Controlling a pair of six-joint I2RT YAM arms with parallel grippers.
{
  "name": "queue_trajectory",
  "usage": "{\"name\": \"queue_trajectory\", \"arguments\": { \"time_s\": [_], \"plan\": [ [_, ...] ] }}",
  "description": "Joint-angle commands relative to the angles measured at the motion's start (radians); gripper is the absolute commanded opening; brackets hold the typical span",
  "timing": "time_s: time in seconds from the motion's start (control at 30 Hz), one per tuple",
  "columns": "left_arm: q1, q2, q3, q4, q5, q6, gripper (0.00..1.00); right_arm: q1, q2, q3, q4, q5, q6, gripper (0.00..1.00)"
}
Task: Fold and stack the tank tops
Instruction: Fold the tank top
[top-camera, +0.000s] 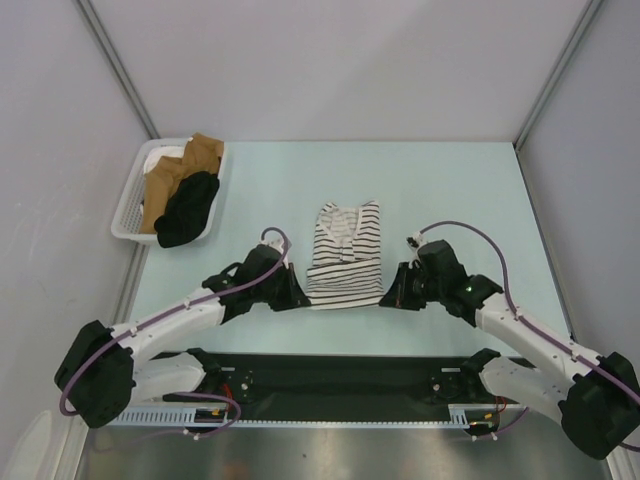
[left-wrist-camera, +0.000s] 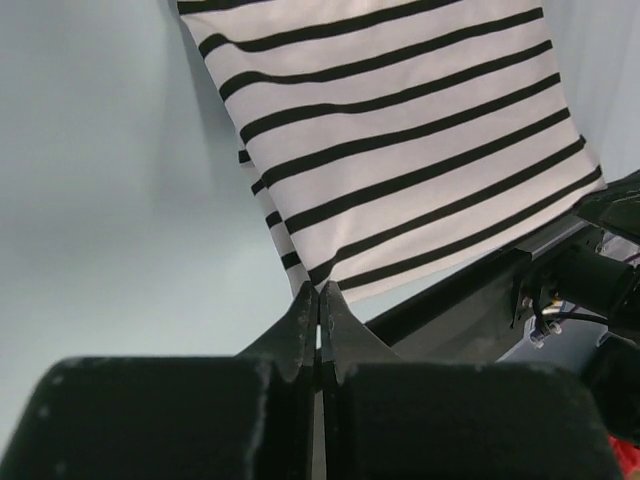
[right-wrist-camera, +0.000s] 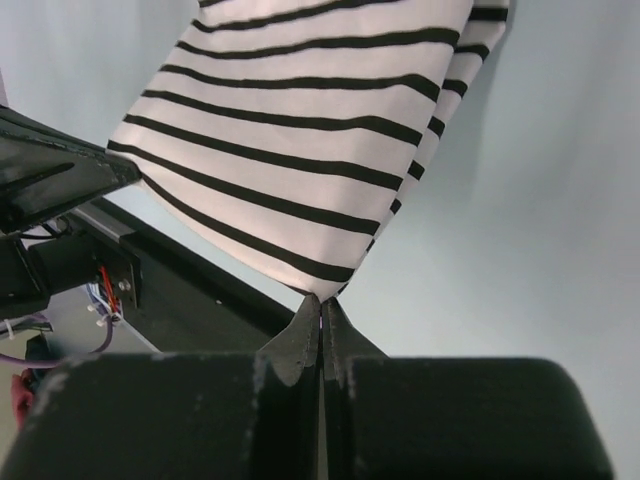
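The striped tank top lies in the middle of the table, folded into a narrow strip with its neck at the far end. My left gripper is shut on the near left corner of its hem. In the left wrist view the striped cloth runs into the closed tips of that gripper. At the near right corner my right gripper is shut too, and the right wrist view shows the cloth's corner pinched in its tips. The black tank top lies bunched in a basket at the far left.
A white slatted basket at the far left holds the black top and brown garments. Grey walls close the table at the left, back and right. A black strip runs along the near edge between the arm bases.
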Motion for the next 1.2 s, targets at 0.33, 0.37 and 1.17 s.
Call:
{"name": "queue_trajectory", "arguments": {
  "time_s": [0.33,0.37,1.17],
  "plan": [
    [0.150,0.147,0.362,-0.213,0.027,0.161,0.01,-0.121,0.175,0.366,-0.115,0.021,-0.132,0.00],
    [0.170,0.170,0.382,-0.219,0.030,0.179,0.00,-0.147,0.195,0.395,-0.107,0.001,-0.136,0.00],
    [0.383,0.891,1.052,-0.216,0.179,0.225,0.00,-0.394,0.865,0.893,0.063,-0.166,-0.133,0.00]
  ]
}}
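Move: Both my hands already hold the tank top's lower edge by its corners, about 20 cm apart and some 8 cm above the table. The left strap lies about 30 cm ahead of my left hand and 6 cm to its right; the right strap lies 30 cm ahead of my right hand and 3 cm to its left. The crosswise crease's middle is about 14 cm ahead, 10 cm right of my left hand and 10 cm left of my right. I keep both grips shut and carry the lower edge forward in one arc, hands side by side, about 24 cm over the tank top's body towards the straps. I rise some 7 to 9 cm on the way, then start sinking over the last stretch; my right hand also turns about 10 degrees clockwise. ##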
